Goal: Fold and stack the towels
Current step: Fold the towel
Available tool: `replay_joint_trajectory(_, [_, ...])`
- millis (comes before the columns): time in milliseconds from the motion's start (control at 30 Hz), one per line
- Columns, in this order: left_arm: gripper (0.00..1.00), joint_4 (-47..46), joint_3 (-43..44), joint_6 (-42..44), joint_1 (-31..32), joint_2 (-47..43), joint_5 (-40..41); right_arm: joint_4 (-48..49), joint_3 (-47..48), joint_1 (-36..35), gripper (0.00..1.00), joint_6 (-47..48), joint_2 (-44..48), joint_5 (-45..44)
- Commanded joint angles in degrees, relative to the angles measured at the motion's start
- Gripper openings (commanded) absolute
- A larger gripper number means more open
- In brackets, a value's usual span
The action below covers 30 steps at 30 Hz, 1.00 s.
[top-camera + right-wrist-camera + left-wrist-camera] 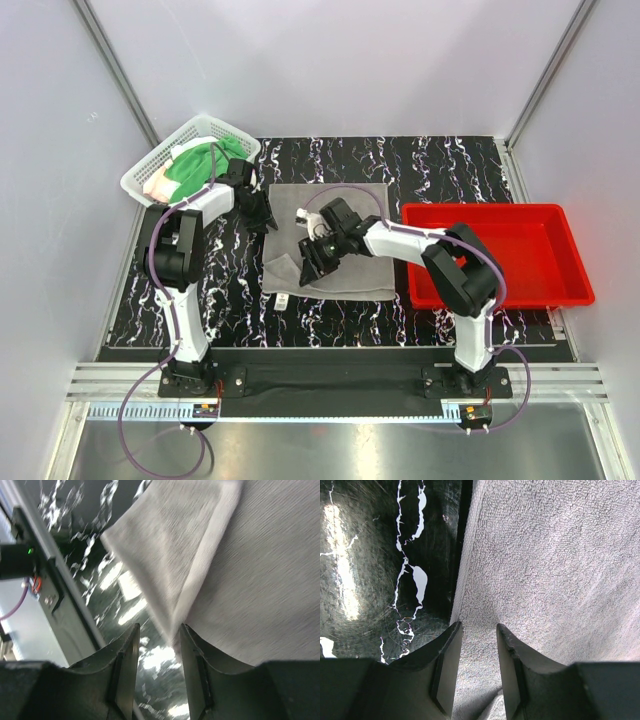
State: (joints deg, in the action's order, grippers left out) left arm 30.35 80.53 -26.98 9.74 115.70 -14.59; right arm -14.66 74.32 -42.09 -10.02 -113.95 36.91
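A grey towel (345, 235) lies spread on the black marbled table, its near-left corner turned over into a flap (170, 530). My left gripper (262, 218) sits low at the towel's left edge. In the left wrist view its jaws (479, 625) stand apart, with grey cloth (545, 570) lying between and under them. My right gripper (308, 270) hovers by the folded corner. It is open (159, 626), with bare table showing between its fingers and the flap's edge just ahead. A green towel (200, 165), a pale one (190, 150) and a pinkish one (160, 185) sit in the basket.
The white mesh basket (140, 178) stands at the back left corner. A red plastic tray (480, 208) lies to the right of the towel, close to my right arm. White walls enclose the table on the left, back and right.
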Motion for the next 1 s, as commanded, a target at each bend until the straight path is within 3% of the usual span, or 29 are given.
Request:
replay_joint_trajectory(0, [0.4, 1.1, 0.2, 0.6, -0.5, -3.3, 1.0, 1.6, -3.0, -1.6, 0.45, -0.6, 6.1, -0.7])
replay_joint_trajectory(133, [0.42, 3.7, 0.0, 1.0, -0.4, -7.6, 2.9, 1.8, -6.1, -2.0, 0.45, -1.2, 9.1, -1.4])
replay_joint_trajectory(267, [0.43, 2.4, -5.6, 1.7, 0.5, -13.7, 1.3, -0.1, -6.6, -2.0, 0.44, -1.5, 12.4, -5.3])
replay_joint_trajectory(400, [0.44, -4.3, -10.8, 0.7, 0.8, -15.6, -5.1, -3.0, -5.7, -1.9, 0.36, -3.1, 14.6, -15.8])
replay_joint_trajectory(567, [0.42, -1.8, -9.8, 0.9, 2.2, -10.9, -5.3, -7.9, -2.6, -1.8, 0.26, -5.0, 13.2, -33.2])
replay_joint_trajectory(767, [0.41, -0.6, -10.0, 1.2, 3.3, -9.2, -5.2, -8.4, -3.1, -1.2, 0.23, -5.5, 12.5, -35.3])
replay_joint_trajectory(967, [0.4, 2.7, -14.1, 3.7, 4.1, -13.3, -5.3, -8.0, -4.4, -0.9, 0.23, -5.3, 13.1, -35.4])
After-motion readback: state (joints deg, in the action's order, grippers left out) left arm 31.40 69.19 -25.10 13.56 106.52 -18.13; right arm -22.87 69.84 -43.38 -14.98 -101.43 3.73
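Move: The turned-over flap at the towel's near left corner lies about 10 cm back and 3 cm right of my left hand, a couple of centimetres below. The white tag is some 7 cm nearer to me than the flap, and the middle of the towel is about 14 cm right and 3 cm back of my left hand. From my right hand the flap lies about 5 cm left, 2 cm forward and a little below. I lift my left hand about 5 cm off its place at the towel's left edge, carry it back some 7 cm and slightly right, and lower it close over the far end of the flap, fingers still part open. My right hand eases back 3 cm, then clears out to the right and forward, away from the flap, swinging clockwise and tipping its fingers down some 30 degrees while half closing them. ##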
